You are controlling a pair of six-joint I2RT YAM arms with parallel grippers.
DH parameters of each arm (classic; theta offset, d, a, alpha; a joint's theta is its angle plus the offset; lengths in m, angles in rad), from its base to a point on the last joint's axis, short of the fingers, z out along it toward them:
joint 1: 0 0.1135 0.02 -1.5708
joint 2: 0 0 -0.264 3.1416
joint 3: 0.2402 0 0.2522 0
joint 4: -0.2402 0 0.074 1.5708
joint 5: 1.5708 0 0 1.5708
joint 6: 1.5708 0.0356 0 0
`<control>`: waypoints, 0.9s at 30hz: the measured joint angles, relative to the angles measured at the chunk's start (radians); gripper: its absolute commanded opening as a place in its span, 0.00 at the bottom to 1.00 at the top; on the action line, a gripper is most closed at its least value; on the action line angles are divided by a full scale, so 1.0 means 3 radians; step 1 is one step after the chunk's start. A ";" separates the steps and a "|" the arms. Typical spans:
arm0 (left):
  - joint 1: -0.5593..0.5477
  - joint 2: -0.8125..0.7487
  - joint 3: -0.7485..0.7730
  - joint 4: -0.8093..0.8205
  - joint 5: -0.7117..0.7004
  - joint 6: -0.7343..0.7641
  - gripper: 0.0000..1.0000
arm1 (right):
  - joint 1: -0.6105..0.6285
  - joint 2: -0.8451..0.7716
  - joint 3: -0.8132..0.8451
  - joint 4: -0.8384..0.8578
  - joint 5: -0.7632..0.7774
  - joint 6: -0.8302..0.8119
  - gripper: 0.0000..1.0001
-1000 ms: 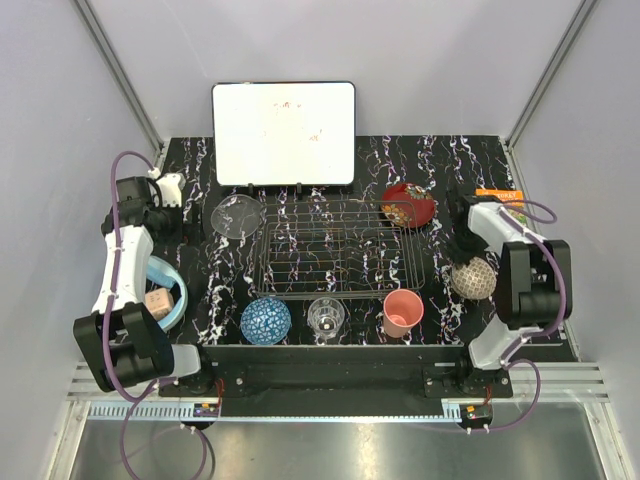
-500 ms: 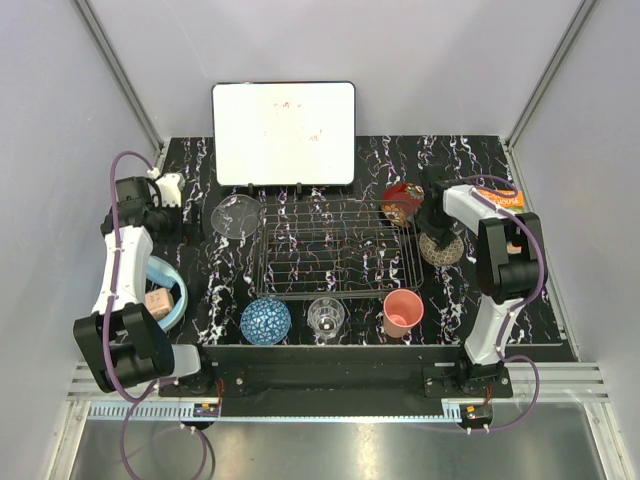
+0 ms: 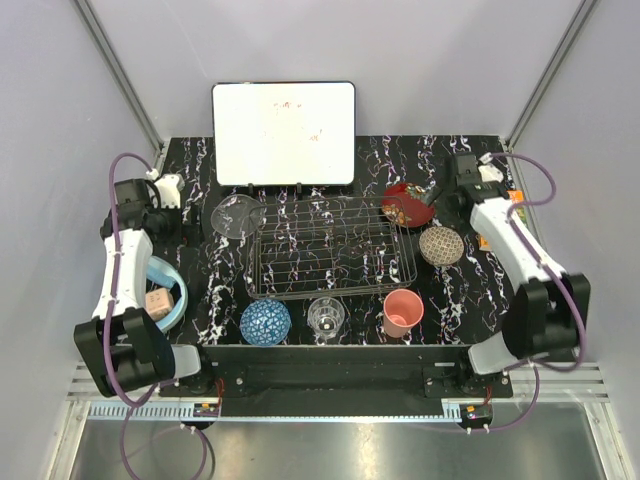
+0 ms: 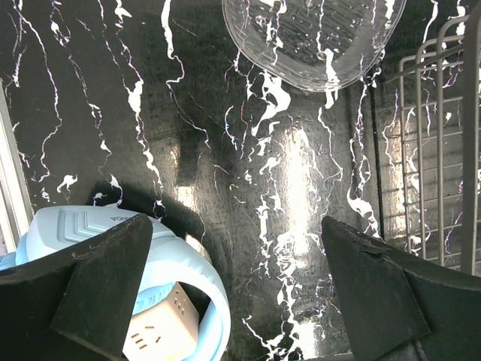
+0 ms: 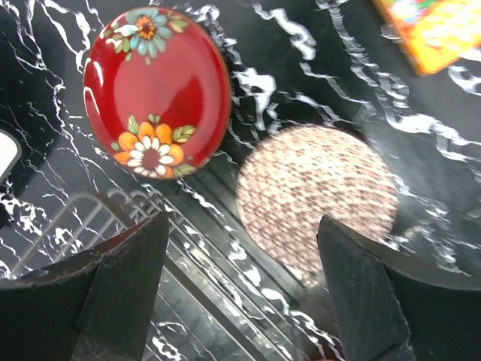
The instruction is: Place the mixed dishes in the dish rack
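The dish rack (image 3: 330, 250) stands mid-table and holds no dish. A red patterned bowl (image 3: 408, 205) leans at its far right corner. Just right of the rack a beige netted bowl (image 3: 440, 245) lies upside down. My right gripper (image 3: 440, 193) hangs open above these two bowls, holding nothing; its wrist view shows the red bowl (image 5: 155, 90) and beige bowl (image 5: 316, 199) beyond the right gripper (image 5: 242, 222). Along the rack's near side sit a blue mosaic bowl (image 3: 266, 321), a glass tumbler (image 3: 326, 316) and a pink cup (image 3: 403, 312). The glass plate (image 3: 237, 215) lies left of the rack. My left gripper (image 4: 234, 226) is open beside it.
A white whiteboard (image 3: 284, 132) stands behind the rack. Light blue headphones (image 3: 165, 290) with a small cube (image 4: 154, 335) inside lie at the left edge. An orange book (image 5: 436, 26) lies at the far right, partly under my right arm.
The right gripper carried the beige bowl from the right edge to beside the rack, opened, let it go and drew back toward the far right. The left arm has not moved.
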 measured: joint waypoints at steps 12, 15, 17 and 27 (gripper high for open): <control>0.0000 -0.0066 0.0000 -0.0001 0.0112 -0.0004 0.99 | -0.0052 -0.0502 -0.1074 -0.0278 0.0145 0.0337 0.83; -0.0001 -0.0056 0.0020 -0.0022 0.0224 -0.0041 0.99 | -0.0079 -0.0504 -0.1106 -0.0300 0.0156 0.0434 0.82; -0.0017 -0.0025 0.0075 -0.0065 0.0312 -0.0083 0.99 | -0.0086 -0.0514 -0.1132 -0.0296 0.0164 0.0500 0.82; -0.0320 0.0107 0.0244 -0.0099 0.0420 -0.0214 0.99 | -0.0130 -0.0360 -0.1194 -0.0252 0.0320 0.0753 0.62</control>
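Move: Just behind and under the right hand, which holds nothing, the lattice-patterned bowl lies about 3 cm back, 2 cm right and 13 cm down. The red bowl is 5 cm ahead and 4 cm left, the pink cup 15 cm back and 5 cm left, the rack's middle 7 cm back and 17 cm left. From the left hand, the clear plate lies some 8 cm ahead, 5 cm right; the rack's middle is 22 cm right, 1 cm ahead. Sweeping back about 10 cm over the patterned bowl and down 8, the right hand drifts 4 cm right towards the bowl's near-right rim, tipping some 15 degrees steeper and turning clockwise as much; the open fingers begin narrowing, contact not visible. The empty left hand shifts 5 cm right towards the rack, rising slightly, fingers wide. ##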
